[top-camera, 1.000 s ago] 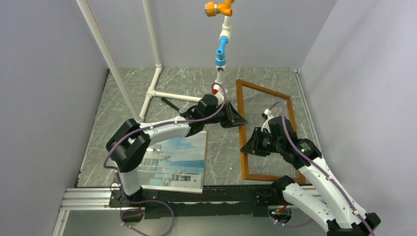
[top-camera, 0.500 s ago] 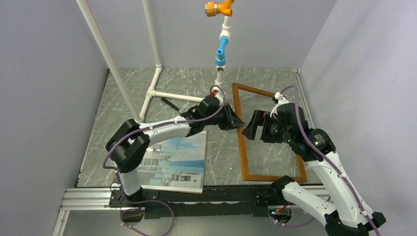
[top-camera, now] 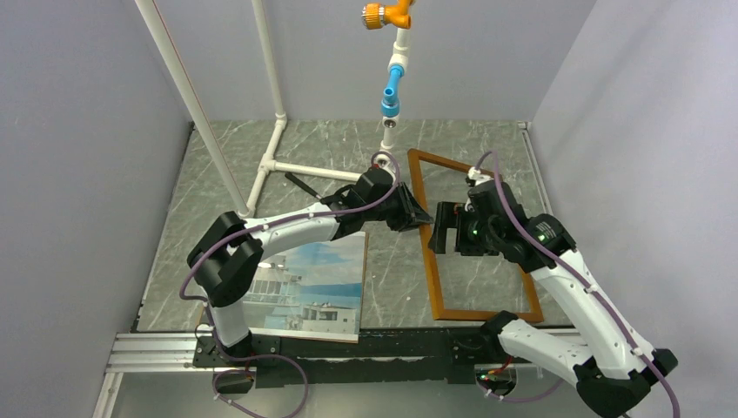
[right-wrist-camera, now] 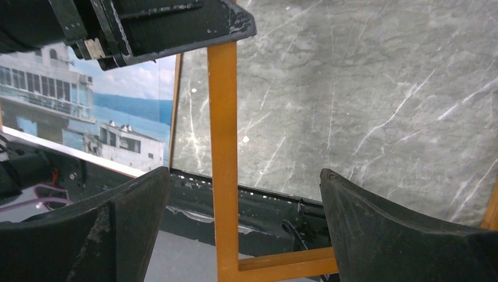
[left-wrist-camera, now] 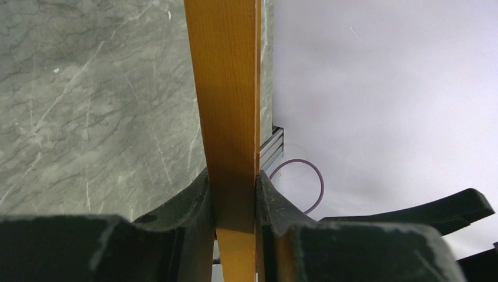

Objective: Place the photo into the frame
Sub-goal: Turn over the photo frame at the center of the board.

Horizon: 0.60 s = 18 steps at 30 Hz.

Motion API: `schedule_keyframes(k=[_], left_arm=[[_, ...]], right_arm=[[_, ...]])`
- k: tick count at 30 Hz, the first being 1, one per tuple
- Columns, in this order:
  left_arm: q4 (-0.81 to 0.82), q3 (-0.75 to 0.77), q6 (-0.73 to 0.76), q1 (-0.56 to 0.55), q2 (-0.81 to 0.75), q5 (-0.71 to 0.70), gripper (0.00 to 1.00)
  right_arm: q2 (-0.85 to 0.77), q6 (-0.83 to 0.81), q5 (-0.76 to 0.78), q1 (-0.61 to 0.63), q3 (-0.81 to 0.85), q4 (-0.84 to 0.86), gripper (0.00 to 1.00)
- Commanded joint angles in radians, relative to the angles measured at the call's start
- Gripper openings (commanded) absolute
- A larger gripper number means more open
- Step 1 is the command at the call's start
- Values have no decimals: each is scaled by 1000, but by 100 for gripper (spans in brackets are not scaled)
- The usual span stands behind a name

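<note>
The frame (top-camera: pixel 432 287) of orange-brown wood lies at the right of the grey marble table, its far end tilted left. My left gripper (top-camera: pixel 422 216) is shut on its left rail; in the left wrist view the rail (left-wrist-camera: pixel 229 88) runs up from between the pads of that gripper (left-wrist-camera: pixel 233 200). My right gripper (top-camera: pixel 444 229) hangs open just beside it over the same rail. In the right wrist view the rail (right-wrist-camera: pixel 223 147) passes between the wide-apart fingers of the right gripper (right-wrist-camera: pixel 246 205) without touching them. The photo (top-camera: pixel 313 287), a white building with blue sky and sea, lies face up at the near left and shows as the print (right-wrist-camera: pixel 88 100).
A white pipe stand (top-camera: pixel 278 131) rises at the back left, and a hanging pipe with blue and orange fittings (top-camera: pixel 392 87) hangs just beyond the frame's far corner. A small black object (top-camera: pixel 300 185) lies by the pipe base. Grey walls close both sides; an aluminium rail (top-camera: pixel 157 348) edges the near side.
My right gripper has let go of the frame's left rail, opened wide and moved farther along it toward my left gripper. The frame's far end has swung slightly left. The left grip holds.
</note>
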Motion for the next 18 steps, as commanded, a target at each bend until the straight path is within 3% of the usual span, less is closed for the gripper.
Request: schedule_keyframes(k=[1,18], left_arm=[[-62,58,64,-7,1,-71,0],[-25,25,5,5,-3,-29,0]], right_arm=[[48,36,75,95,3,-12,99],[372,292,541,491,102,-120,72]])
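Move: The frame's left rail, tilted up off the table, passes about 5 cm left of the right hand, level with it fore and aft and some 5 cm below. The left gripper pinches this rail roughly 6 cm ahead and 6 cm left of the right hand, 4 cm lower; from the left hand the aimed-at stretch lies about 7 cm back and 1 cm right. The right rail is some 18 cm right, 5 cm ahead and 21 cm below the right hand; the photo lies 38 cm left, 4 cm back and 21 cm below. The frame's raised left rail stays pinched and held nearly still by the left hand while the right hand comes to it from above, going about 5 cm left and 5 cm down. As it goes, the right hand rolls some 20 degrees, its left side dropping, and its wide-open fingers close about a quarter of their range to either side of the rail, not yet gripping. ##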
